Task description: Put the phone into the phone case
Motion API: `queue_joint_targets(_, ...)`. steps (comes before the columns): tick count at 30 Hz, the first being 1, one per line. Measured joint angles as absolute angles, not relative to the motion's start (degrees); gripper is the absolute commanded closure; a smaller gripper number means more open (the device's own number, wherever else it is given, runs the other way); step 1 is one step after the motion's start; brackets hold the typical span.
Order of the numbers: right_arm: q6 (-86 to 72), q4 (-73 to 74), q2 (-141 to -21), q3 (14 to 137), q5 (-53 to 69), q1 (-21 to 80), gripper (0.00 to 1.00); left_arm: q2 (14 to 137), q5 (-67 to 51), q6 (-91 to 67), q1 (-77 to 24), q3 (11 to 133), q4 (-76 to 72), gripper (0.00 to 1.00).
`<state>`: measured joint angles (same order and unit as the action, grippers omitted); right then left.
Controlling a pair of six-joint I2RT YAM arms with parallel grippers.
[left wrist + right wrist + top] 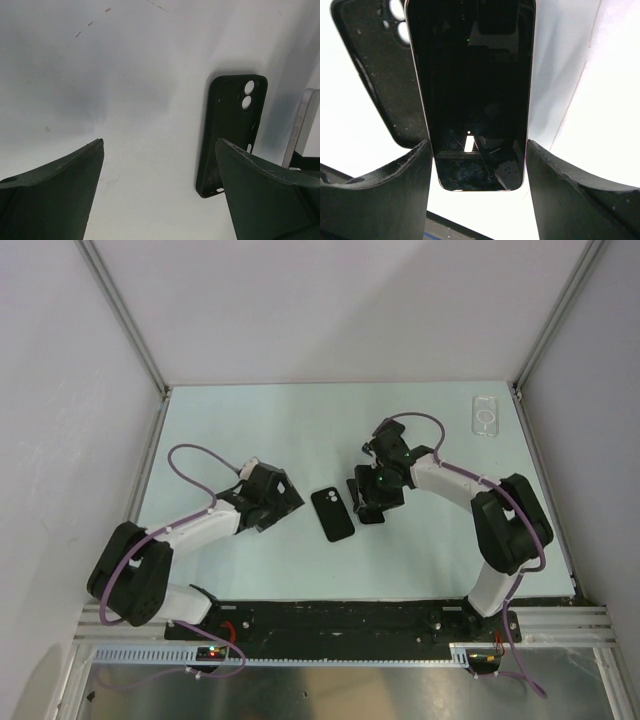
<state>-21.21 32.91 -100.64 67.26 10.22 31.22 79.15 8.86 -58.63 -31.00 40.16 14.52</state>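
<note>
My right gripper (478, 145) is shut on the phone (475, 75), a black-screened slab held by its long edges between both fingers, just above the table. The phone's pale edge (299, 131) also shows in the left wrist view. Right beside it lies a black shell (332, 513) with two round camera openings, hollow side up (230, 135), (375, 75). The clear phone case (485, 415) with its white ring lies flat at the far right corner, well away from both grippers. My left gripper (160, 145) is open over bare table just left of the black shell, holding nothing.
The pale table (250, 430) is closed in by white walls at the left, back and right. A black mounting rail (340, 618) runs along the near edge between the arm bases.
</note>
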Motion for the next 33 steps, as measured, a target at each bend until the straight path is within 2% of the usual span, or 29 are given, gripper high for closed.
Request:
queue_joint_targets(18, -23.8, 34.5, -101.3, 72.4, 6.8, 43.2, 0.76, 80.4, 8.9, -58.7, -31.0, 40.1, 14.2, 0.04)
queue_joint_targets(30, -24.4, 36.4, -108.0, 75.7, 5.0, 45.6, 0.75, 80.4, 8.9, -58.7, -31.1, 40.1, 14.2, 0.04)
queue_joint_targets(33, -24.8, 36.6, -108.9, 76.4, 5.3, 45.5, 0.73, 80.4, 8.9, -58.7, -31.1, 40.1, 14.2, 0.05)
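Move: The right hand grips the phone near its near end, low over the table; the phone case lies about 10 cm to this hand's left, level with it and 3 cm below. The black slab lies some 20 cm ahead and 4 cm to the right. From the left hand, the phone case is about 12 cm right, 2 cm ahead and 4 cm lower. Right hand keeps pinching the phone, carries it 8 cm left and 4 back, then lowers it onto the case. ##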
